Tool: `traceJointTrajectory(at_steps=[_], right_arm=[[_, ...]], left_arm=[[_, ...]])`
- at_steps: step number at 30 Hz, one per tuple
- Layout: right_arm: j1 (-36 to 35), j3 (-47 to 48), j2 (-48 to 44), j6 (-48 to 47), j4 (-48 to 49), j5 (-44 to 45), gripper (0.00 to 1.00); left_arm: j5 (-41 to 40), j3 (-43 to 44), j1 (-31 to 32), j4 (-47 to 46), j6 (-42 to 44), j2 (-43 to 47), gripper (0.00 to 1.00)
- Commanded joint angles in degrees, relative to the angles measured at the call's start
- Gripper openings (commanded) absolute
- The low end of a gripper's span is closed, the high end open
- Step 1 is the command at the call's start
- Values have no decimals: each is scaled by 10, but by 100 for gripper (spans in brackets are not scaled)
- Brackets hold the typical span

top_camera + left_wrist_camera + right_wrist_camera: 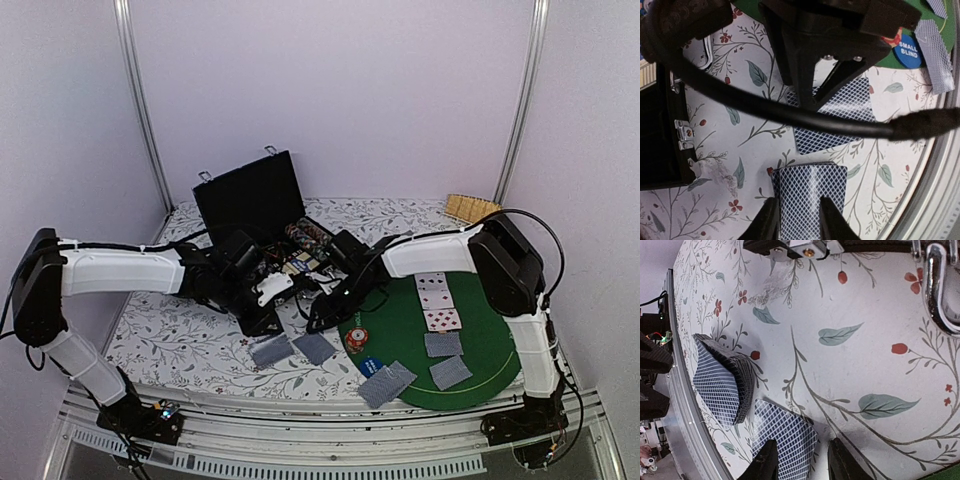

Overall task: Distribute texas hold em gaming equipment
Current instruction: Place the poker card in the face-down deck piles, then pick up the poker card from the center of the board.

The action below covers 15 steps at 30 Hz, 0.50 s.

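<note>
A bowed deck of grey-blue-backed cards (pixel 270 349) lies on the floral cloth. My left gripper (pixel 268 322) hangs over it. In the left wrist view the deck (pixel 807 185) lies flat under the left gripper (pixel 799 202), whose jaws stand a little apart. One face-down card (pixel 315 347) lies beside the deck. My right gripper (pixel 318 315) is low over that card (pixel 785 437); the right gripper (pixel 803 442) is open, one finger above the card. The deck (pixel 720 382) sits just left of it. On the green mat (pixel 490 330) are face-up cards (pixel 436 298), face-down cards (pixel 443 343), a red chip (pixel 357 339) and a blue button (pixel 906 48).
The black hinged case (pixel 250 200) stands open at the back with striped chips (pixel 305 238) in it; its chrome latch (pixel 940 285) is close to the right wrist. A black cable (pixel 790 115) crosses the left wrist view. The metal table rail (pixel 330 410) runs just below the cards.
</note>
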<state>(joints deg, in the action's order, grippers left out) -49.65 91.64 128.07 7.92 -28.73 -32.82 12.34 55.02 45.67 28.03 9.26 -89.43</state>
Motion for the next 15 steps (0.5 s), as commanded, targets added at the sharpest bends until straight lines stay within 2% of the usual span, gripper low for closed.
traceJointTrajectory(at_steps=[1,3,5,7,12,15], right_arm=[[-12,11,21,-7,-28,-16,34],[-14,10,20,-9,-34,-18,29],[-16,7,19,-10,-33,-20,21],[-16,5,20,-10,-31,-21,4],[-15,16,-6,-20,-29,-2,2],[-16,33,-35,-39,-32,2,2]], left_arm=[[-15,19,-9,18,-17,-3,34],[-28,23,-11,28,-28,10,36],[-40,17,-18,28,-40,33,43],[-55,8,-28,26,-55,59,51],[-73,-19,-65,13,-100,128,71],[-78,-44,-93,-6,-126,166,78]])
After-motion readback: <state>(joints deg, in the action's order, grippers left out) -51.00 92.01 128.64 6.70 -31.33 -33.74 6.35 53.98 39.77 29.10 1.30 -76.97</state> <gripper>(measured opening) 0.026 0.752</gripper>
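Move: The loose card lies about 4 cm back of the right hand point and 1 cm to its left, roughly 2 cm below. Its neighbour, the deck, is about 5 cm back and 12 cm left of that hand; the red chips lie about 9 cm right and 2 cm back. From the left hand, the deck is some 3 cm back and 5 cm below, nearly straight underneath, and the loose card is about 11 cm right and 2 cm back. Back by some 2 cm, low over the table, the right hand draws its fingers onto the front edge of the loose card while closing them from partly open to shut, seeming to pinch that edge, then holds there. The left hand, already free of the deck, rises about 6 cm, also going left and forward, turning counter-clockwise and opening wide. ##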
